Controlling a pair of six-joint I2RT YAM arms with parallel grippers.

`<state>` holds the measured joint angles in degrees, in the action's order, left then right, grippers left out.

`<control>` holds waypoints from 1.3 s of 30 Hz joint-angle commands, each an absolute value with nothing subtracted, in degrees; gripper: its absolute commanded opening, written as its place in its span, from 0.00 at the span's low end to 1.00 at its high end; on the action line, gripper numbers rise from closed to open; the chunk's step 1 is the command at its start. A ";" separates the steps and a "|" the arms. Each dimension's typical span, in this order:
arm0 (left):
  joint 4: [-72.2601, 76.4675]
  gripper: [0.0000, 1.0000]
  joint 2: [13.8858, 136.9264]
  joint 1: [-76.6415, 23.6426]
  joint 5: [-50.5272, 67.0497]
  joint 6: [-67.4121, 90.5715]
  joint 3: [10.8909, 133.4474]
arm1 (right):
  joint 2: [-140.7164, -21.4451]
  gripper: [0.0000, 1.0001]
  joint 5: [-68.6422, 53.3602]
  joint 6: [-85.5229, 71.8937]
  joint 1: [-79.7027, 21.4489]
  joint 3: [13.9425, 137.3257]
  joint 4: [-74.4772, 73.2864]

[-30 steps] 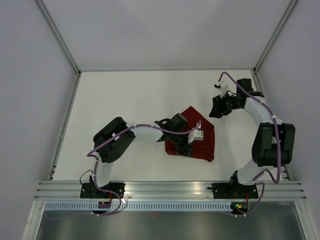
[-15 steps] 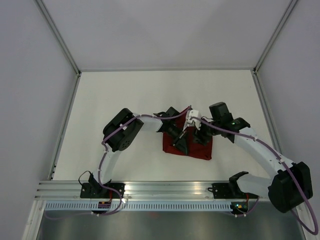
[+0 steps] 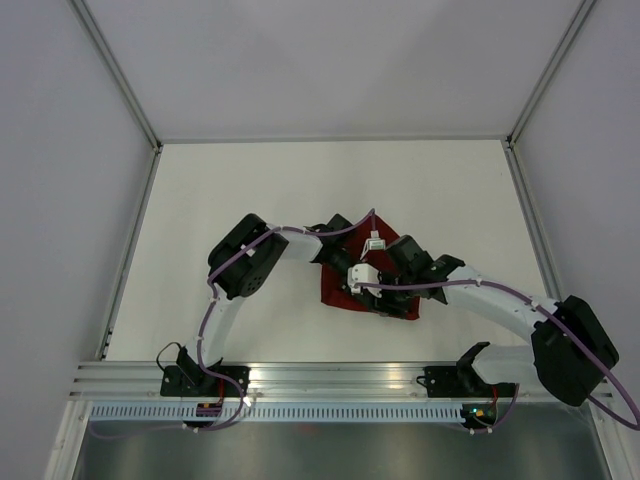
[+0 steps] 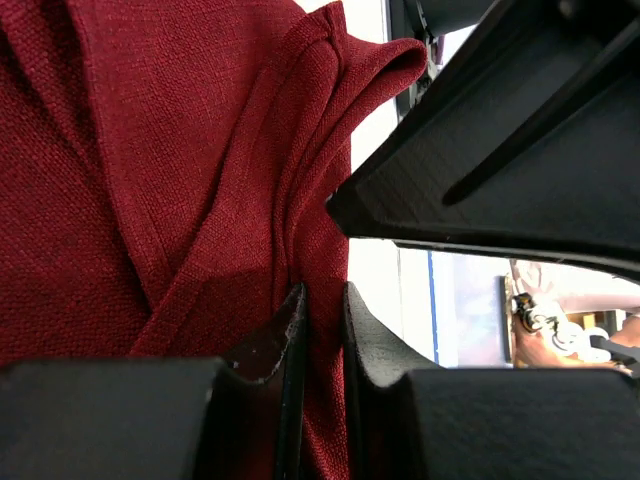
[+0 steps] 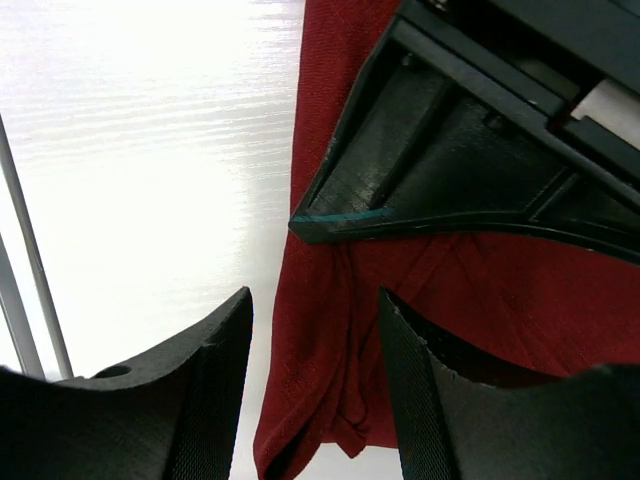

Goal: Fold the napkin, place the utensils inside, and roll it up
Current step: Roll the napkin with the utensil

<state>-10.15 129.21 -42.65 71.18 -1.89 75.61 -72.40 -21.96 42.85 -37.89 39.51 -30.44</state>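
Note:
The dark red napkin (image 3: 332, 292) lies bunched and partly folded on the white table, near the middle front. My left gripper (image 3: 360, 264) is on it, shut on a fold of the napkin (image 4: 322, 330) that runs up between its fingers. My right gripper (image 3: 380, 292) hovers open right beside the left one, its fingers (image 5: 215, 385) standing on either side of a folded napkin edge (image 5: 330, 330) without touching it. The two gripper bodies cross closely over the cloth and hide much of it. No utensils are in view.
The white table (image 3: 250, 190) is walled by grey panels at the back and both sides. A metal rail (image 3: 340, 378) runs along the near edge by the arm bases. The right arm's elbow (image 3: 570, 345) sits at the front right.
The right arm has swung from just behind and right of the napkin down to it, beside the left gripper. The left gripper has kept its hold and drawn the cloth slightly left.

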 commanded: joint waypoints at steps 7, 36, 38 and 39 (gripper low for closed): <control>-8.09 0.02 132.89 -40.52 65.48 -1.06 72.42 | -74.17 0.59 -22.06 46.05 -39.11 37.44 -28.39; -7.30 0.18 127.28 -38.94 64.08 -2.37 72.77 | -83.13 0.13 -24.78 47.81 -39.82 37.61 -29.26; -6.33 0.20 126.22 -38.50 62.50 -1.85 72.51 | -84.19 0.09 -26.27 48.16 -39.73 39.19 -31.28; -6.07 0.22 125.34 -37.97 61.88 -1.67 72.34 | -85.24 0.09 -26.45 48.51 -39.64 39.72 -32.42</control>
<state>-8.49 128.25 -39.38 71.85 0.62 73.34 -81.38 -20.36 47.22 -39.07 39.27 -25.50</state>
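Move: The rolled near edge of the napkin lies almost straight below the open right hand, about 3 cm down, level fore-and-aft and sideways. That hand has the napkin's right end some 6 cm to its right and 2 cm back, and the left gripper about 9 cm to its left, level fore-and-aft and 3 cm lower. For the left hand, already pinching the roll, the right hand's grasp spot lies about 9 cm to its right, level with it. The right fingers close on the napkin's rolled near edge and begin a pinch beside the left gripper. First the right hand sinks about 3.5 cm, drawing back 1 cm on the way, then eases some 2 cm forward low down as its half-open fingers shut. The left hand keeps its pinch and creeps about 2 cm forward and left. ##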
